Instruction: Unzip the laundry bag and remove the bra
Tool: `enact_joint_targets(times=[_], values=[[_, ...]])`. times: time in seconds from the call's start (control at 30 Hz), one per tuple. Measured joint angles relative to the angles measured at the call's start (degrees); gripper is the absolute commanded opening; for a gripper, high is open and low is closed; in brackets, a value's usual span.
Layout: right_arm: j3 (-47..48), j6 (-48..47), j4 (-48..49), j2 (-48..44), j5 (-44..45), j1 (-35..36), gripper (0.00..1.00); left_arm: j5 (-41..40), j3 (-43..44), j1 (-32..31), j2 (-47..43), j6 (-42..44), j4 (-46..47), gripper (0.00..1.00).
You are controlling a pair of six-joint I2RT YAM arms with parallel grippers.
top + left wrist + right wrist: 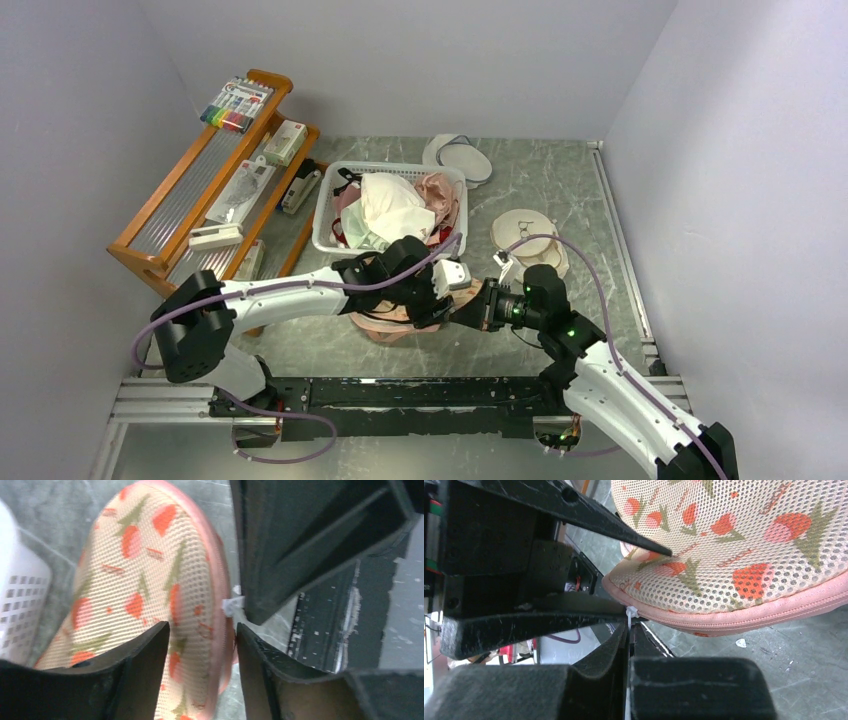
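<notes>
The peach laundry bag (392, 326) (145, 565) (734, 555), mesh with red flowers and pink trim, lies zipped just in front of the basket. My left gripper (437, 303) (202, 626) stands open. Its fingers straddle the bag's pink rim, one over the mesh and one outside the trim. My right gripper (472, 306) (630, 625) meets it from the right and is shut on the white zip pull tie (629, 613) (231, 605) at the bag's end. The bra is hidden.
A white basket (325, 237) (20, 595) heaped with white and pink garments stands right behind the bag. A wooden rack (160, 262) fills the left side. White round pouches (462, 160) (525, 233) lie at back and right. The arms' rail (400, 395) runs along the near edge.
</notes>
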Motion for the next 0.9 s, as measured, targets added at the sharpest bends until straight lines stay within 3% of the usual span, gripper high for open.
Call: enact_joint_targets(times=[0.07,0.33,0.6,0.9], values=[[0.0,-0.02,-0.09,0.02,0.11,0.11,0.0,-2.29,1.18,-0.04,0.22,0.33,-1.14,0.38],[2.16,-1.86,-4.15,1.7,3.45,0.15,0.0,-7.19,1.73,-0.48,-2.19,3.8,-3.67,0.07],[11.32,-4.76,-13.86,2.01,15.8,0.26,0.0,-9.53,-0.7,-0.37,-10.75,9.18,-4.26,0.07],[6.62,-3.52,-12.11,4.15,24.2,0.17,0.0,-13.38,-6.45,-0.26,-18.34,11.04,-1.44,0.07]])
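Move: The laundry bag's pink rim stands between the left gripper's open fingers, about 1 cm back and 1 cm right of the pads' midpoint, at their height. The white zipper pull, already held by the right gripper, is some 4 cm right of the left hand, level with it, and the basket's middle is 26 cm ahead, 10 cm left and a little lower. From the right hand, the rim is about 5 cm left, level; the round white bags are some 20 cm ahead, 17 cm right and 10 cm lower. Close the left gripper on the laundry bag's pink rim while easing forward 2 cm, then lift the pinched rim about 6 cm and draw it 5 cm left, away from the right gripper, rolling the wrist some 20 degrees. Keep the right fingers shut on the zipper pull and take it forward and right about 5 cm each, rising slightly and then sinking, fingertips swinging clockwise and tipping down. ##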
